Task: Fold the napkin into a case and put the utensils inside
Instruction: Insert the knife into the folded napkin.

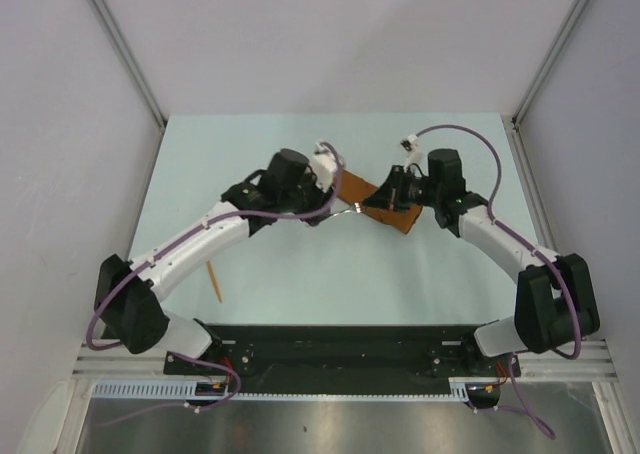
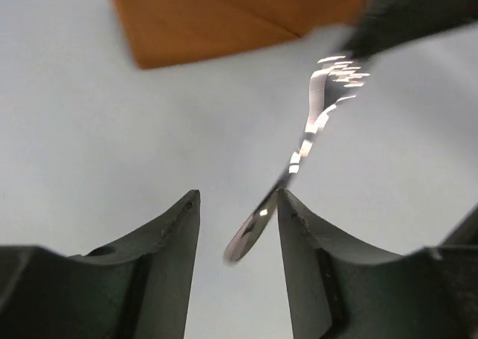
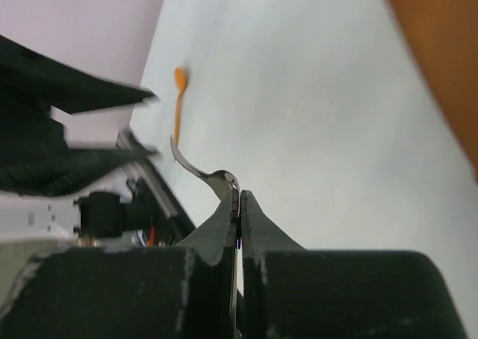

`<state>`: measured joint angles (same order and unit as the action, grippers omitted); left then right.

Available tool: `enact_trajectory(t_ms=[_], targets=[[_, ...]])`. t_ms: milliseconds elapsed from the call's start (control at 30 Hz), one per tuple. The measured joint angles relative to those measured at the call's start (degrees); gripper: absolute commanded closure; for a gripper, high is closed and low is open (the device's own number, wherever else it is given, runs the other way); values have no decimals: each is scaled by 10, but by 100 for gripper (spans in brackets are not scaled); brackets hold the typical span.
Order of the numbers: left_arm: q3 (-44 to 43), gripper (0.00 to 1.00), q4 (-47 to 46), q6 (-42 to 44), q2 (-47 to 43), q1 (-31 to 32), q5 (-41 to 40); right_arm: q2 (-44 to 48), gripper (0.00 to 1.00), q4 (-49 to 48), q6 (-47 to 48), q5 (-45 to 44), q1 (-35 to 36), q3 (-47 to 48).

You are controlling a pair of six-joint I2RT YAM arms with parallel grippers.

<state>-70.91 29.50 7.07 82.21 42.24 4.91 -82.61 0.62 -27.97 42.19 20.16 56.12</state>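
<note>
The rust-orange napkin [image 1: 398, 218] lies folded in layers at the table's middle; it also shows in the left wrist view [image 2: 216, 18] and at the right edge of the right wrist view [image 3: 441, 48]. My right gripper [image 1: 378, 202] [image 3: 240, 193] is shut on the head of a silver metal utensil [image 3: 224, 179], held above the table left of the napkin. Its handle [image 2: 258, 223] reaches between the fingers of my open left gripper [image 2: 235, 197] [image 1: 338, 196] and lies against the right finger [image 2: 299, 234]. A slim orange utensil [image 1: 213, 282] [image 3: 179, 100] lies on the table at the near left.
The pale table [image 1: 330, 274] is walled by white panels at the left, back and right. The black base rail [image 1: 330, 344] with both arm mounts runs along the near edge.
</note>
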Motion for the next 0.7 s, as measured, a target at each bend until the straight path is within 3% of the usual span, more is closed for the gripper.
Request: enact_trajectory(t_ms=[100, 200, 267, 500, 700], targets=[[1, 62, -55, -87, -1, -85, 5, 35, 100, -38, -63, -57, -49, -68], [1, 94, -114, -181, 20, -148, 8, 54, 100, -61, -117, -125, -87, -120], [-7, 100, -155, -229, 54, -159, 16, 61, 100, -65, -142, -162, -101, -141], [-19, 100, -344, -420, 257, -138, 59, 83, 100, -81, -179, -277, -134, -177], [-20, 100, -464, -523, 344, -122, 58, 81, 100, -99, -171, -308, -165, -189]])
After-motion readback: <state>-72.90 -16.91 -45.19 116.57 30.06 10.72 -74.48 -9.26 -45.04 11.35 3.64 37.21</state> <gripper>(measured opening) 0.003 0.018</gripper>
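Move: The napkin's right-hand opening, where the knife in the right gripper is to go, lies about 9 cm ahead of the right gripper, 14 cm to its right and 17 cm below. The napkin's middle is some 12 cm ahead and 5 cm right of that gripper. From the left gripper, the napkin's left end lies about 22 cm ahead, 5 cm right and 17 cm below; the opening is some 11 cm ahead and 22 cm right. Keep the knife pinched in the right gripper and swing it about 17 cm right, down and slightly forward towards the napkin's open right end, turning clockwise some 50 degrees. Draw the already opened left gripper off the blade forward and left, then bring it right and down towards the napkin's left end, rolling its left side down and shutting its empty fingers. ##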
